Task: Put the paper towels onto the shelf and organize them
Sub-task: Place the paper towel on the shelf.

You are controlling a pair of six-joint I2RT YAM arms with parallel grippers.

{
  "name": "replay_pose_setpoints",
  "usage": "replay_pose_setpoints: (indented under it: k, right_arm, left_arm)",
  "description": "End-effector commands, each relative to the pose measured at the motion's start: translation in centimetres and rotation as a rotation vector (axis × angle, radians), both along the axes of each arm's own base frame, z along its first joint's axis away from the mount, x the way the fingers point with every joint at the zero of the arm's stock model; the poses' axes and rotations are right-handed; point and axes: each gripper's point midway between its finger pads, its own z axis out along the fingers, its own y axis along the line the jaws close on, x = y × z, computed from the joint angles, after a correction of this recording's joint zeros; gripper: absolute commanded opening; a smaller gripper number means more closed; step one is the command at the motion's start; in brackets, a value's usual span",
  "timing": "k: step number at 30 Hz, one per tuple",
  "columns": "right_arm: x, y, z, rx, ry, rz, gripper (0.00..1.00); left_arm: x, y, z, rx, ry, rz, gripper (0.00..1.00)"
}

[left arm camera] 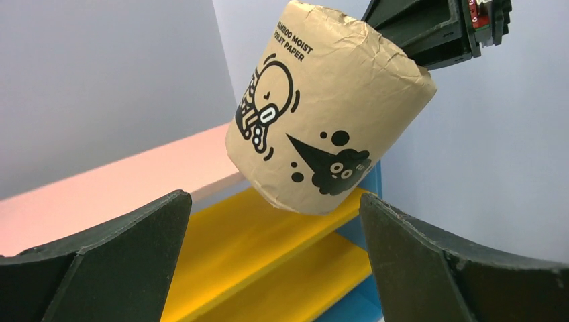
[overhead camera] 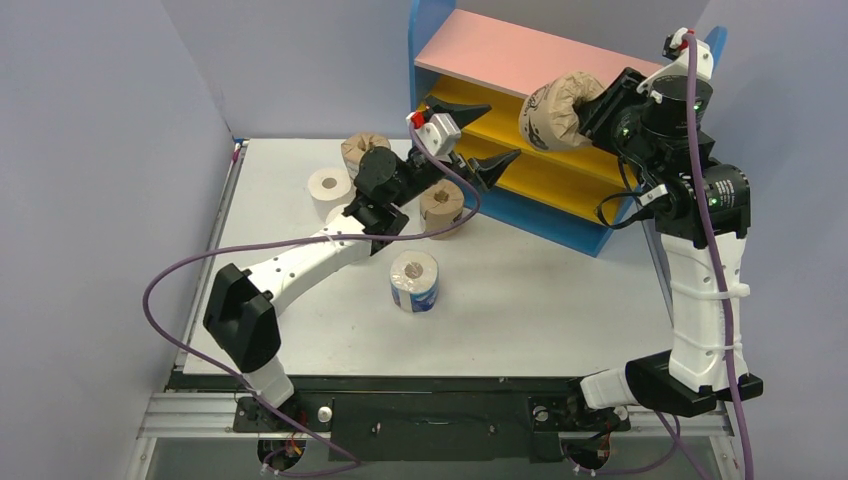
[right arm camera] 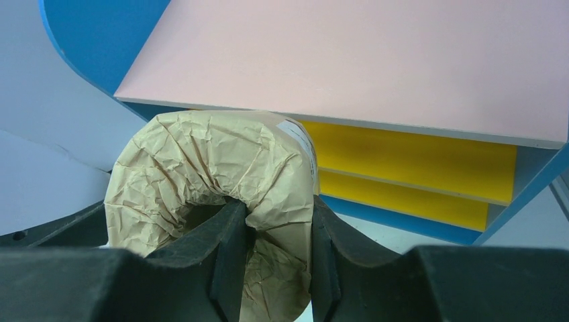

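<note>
My right gripper (overhead camera: 592, 108) is shut on a brown-wrapped toilet paper roll (overhead camera: 553, 112), held in the air in front of the shelf (overhead camera: 520, 52), level with its pink top board. In the right wrist view one finger (right arm camera: 225, 248) sits inside the roll's (right arm camera: 208, 161) hollow core and the other presses its outer wall. My left gripper (overhead camera: 492, 133) stands open and empty before the yellow boards (overhead camera: 560, 180). In the left wrist view the held roll (left arm camera: 322, 107) hangs tilted above the gap of the left gripper (left arm camera: 274, 201). No roll shows on the shelf's visible boards.
On the table lie a brown roll (overhead camera: 365, 150) at the back, a white roll (overhead camera: 329, 190) beside it, a brown roll (overhead camera: 441, 207) under the left arm, and a blue-and-white wrapped roll (overhead camera: 414, 280) in the middle. Grey walls close in both sides.
</note>
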Motion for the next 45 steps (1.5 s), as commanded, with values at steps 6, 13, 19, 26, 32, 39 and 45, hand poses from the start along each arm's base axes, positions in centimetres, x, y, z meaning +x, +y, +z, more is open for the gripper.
replay_pose_setpoints:
  k: [6,13,19,26,32,39,45]
  right_arm:
    - [0.5,0.2,4.2,0.067,-0.15,0.014,0.28]
    - [1.2,0.6,4.5,0.098,-0.169,0.029,0.29]
    - [1.8,1.0,4.1,0.116,-0.171,0.041,0.3]
    - [1.9,0.8,4.2,0.113,-0.176,0.032,0.31]
    - [2.0,0.4,4.2,0.108,-0.176,0.021,0.3]
    - [2.5,0.9,4.2,0.125,-0.177,0.038,0.31]
    - [3.1,1.3,4.0,0.133,-0.17,0.049,0.31]
  left_arm:
    - [-0.4,-1.6,4.0,-0.056,-0.222,0.026,0.96]
    - [-0.3,-4.2,3.4,0.0,-0.294,0.05,0.96]
    - [0.2,-4.6,4.2,-0.016,-0.319,0.106,0.96]
    - [0.5,-4.6,5.0,-0.065,-0.316,0.166,0.96]
    - [0.3,-3.1,6.1,-0.131,-0.313,0.221,0.96]
    - [-0.1,-3.5,6.4,-0.118,-0.323,0.192,0.96]
    - [0.0,-5.2,5.5,-0.073,-0.325,0.151,0.96]
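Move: The left hand, empty and wide open, has the paper towel about 8 cm to its right, 1 cm ahead and 3 cm higher. The right hand already pinches that roll's wall, its middle some 4 cm ahead, 4 cm left and 2 cm lower. From the left hand, the pink top shelf's middle is roughly 15 cm ahead, 4 cm right and 10 cm down; a standing brown roll is about 9 cm ahead, 7 cm left and 41 cm below. Bring the open left gripper about 5 cm right, then up about 3 cm, towards the held paper towel until its fingertips straddle the roll. Roll that hand some 15 degrees, its far side rising, and leave the fingers open. With the right gripper keep the pinch on the wall and ease the roll forward and up towards the pink top shelf, then slightly forward again. ##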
